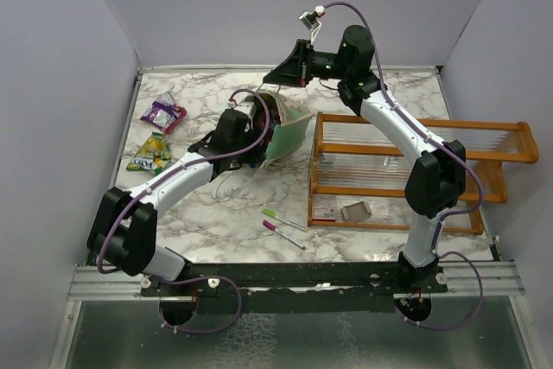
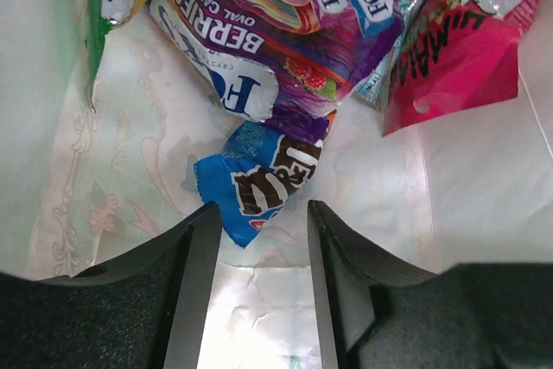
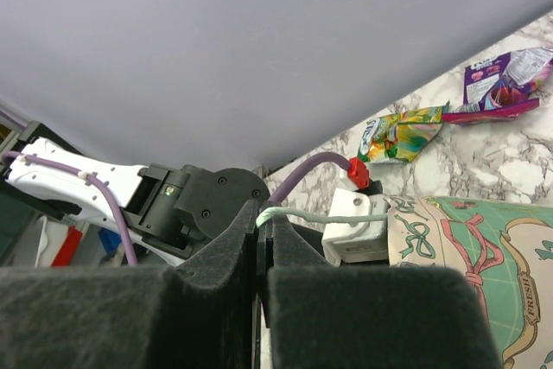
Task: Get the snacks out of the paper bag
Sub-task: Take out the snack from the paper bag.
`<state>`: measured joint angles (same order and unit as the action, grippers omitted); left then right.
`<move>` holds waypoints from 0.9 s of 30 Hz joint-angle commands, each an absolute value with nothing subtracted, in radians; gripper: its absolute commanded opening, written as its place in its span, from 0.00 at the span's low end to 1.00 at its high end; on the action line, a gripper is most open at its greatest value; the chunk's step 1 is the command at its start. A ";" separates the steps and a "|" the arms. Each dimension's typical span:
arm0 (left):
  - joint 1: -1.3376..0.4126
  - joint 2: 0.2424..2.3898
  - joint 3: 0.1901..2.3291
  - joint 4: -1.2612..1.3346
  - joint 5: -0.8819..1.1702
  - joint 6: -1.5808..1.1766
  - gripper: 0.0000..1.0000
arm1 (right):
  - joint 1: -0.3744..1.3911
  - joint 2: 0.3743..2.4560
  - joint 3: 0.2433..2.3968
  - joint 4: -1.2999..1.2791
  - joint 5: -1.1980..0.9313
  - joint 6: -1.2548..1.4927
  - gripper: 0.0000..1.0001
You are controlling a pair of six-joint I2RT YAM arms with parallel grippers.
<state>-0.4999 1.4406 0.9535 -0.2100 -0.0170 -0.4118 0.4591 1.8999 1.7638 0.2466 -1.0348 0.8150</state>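
Observation:
The paper bag (image 1: 289,131) lies tilted on the marble table with its mouth facing left. My right gripper (image 3: 264,219) is shut on the bag's pale string handle (image 3: 337,217), holding it up above the bag (image 3: 471,252). My left gripper (image 2: 257,218) is inside the bag, open, with its fingertips hidden in the top view. A blue snack packet (image 2: 259,181) lies just ahead of its tips, one corner against the left finger (image 2: 197,274). Behind it are a purple berries packet (image 2: 259,32) and a pink packet (image 2: 445,62). Two snacks lie outside, one purple (image 1: 162,112) and one yellow-green (image 1: 149,155).
An orange wooden rack (image 1: 415,157) stands right of the bag, with a small box (image 1: 356,210) and a card (image 1: 326,212) at its front. Two pens (image 1: 283,225) lie near the table's front. Grey walls enclose the table on three sides.

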 commanded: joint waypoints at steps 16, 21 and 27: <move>-0.562 1.551 0.948 -0.082 -0.303 -0.403 0.60 | 0.458 1.859 1.792 0.268 -1.024 0.820 0.01; -0.579 1.588 0.938 -0.079 -0.338 -0.408 0.65 | 0.459 1.858 1.792 0.268 -1.026 0.818 0.01; -0.581 1.614 0.924 -0.048 -0.301 -0.419 0.59 | 0.459 1.858 1.790 0.268 -1.025 0.820 0.01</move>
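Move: The blue snack lies at the bottom of the paper bag, about 4 cm ahead of the left hand, 1 cm to its right and 4 cm below. The purple snack bag is roughly 9 cm ahead, 3 cm right and 1 cm lower than this hand; the red snack bag is some 6 cm ahead, 9 cm right and 1 cm down. From the right hand, the blue snack is level fore and aft, about 3 cm left and 29 cm down. The blue snack is closed in on by the left hand, already inside the bag: it first eases forward about 2 cm, then sinks some 4 cm, opening its half-open fingers wider to straddle the snack. The wrist rolls about 10 degrees, left side rising, and turns slightly counter-clockwise. The shut right hand stays still, keeping hold of the bag's handle above. ##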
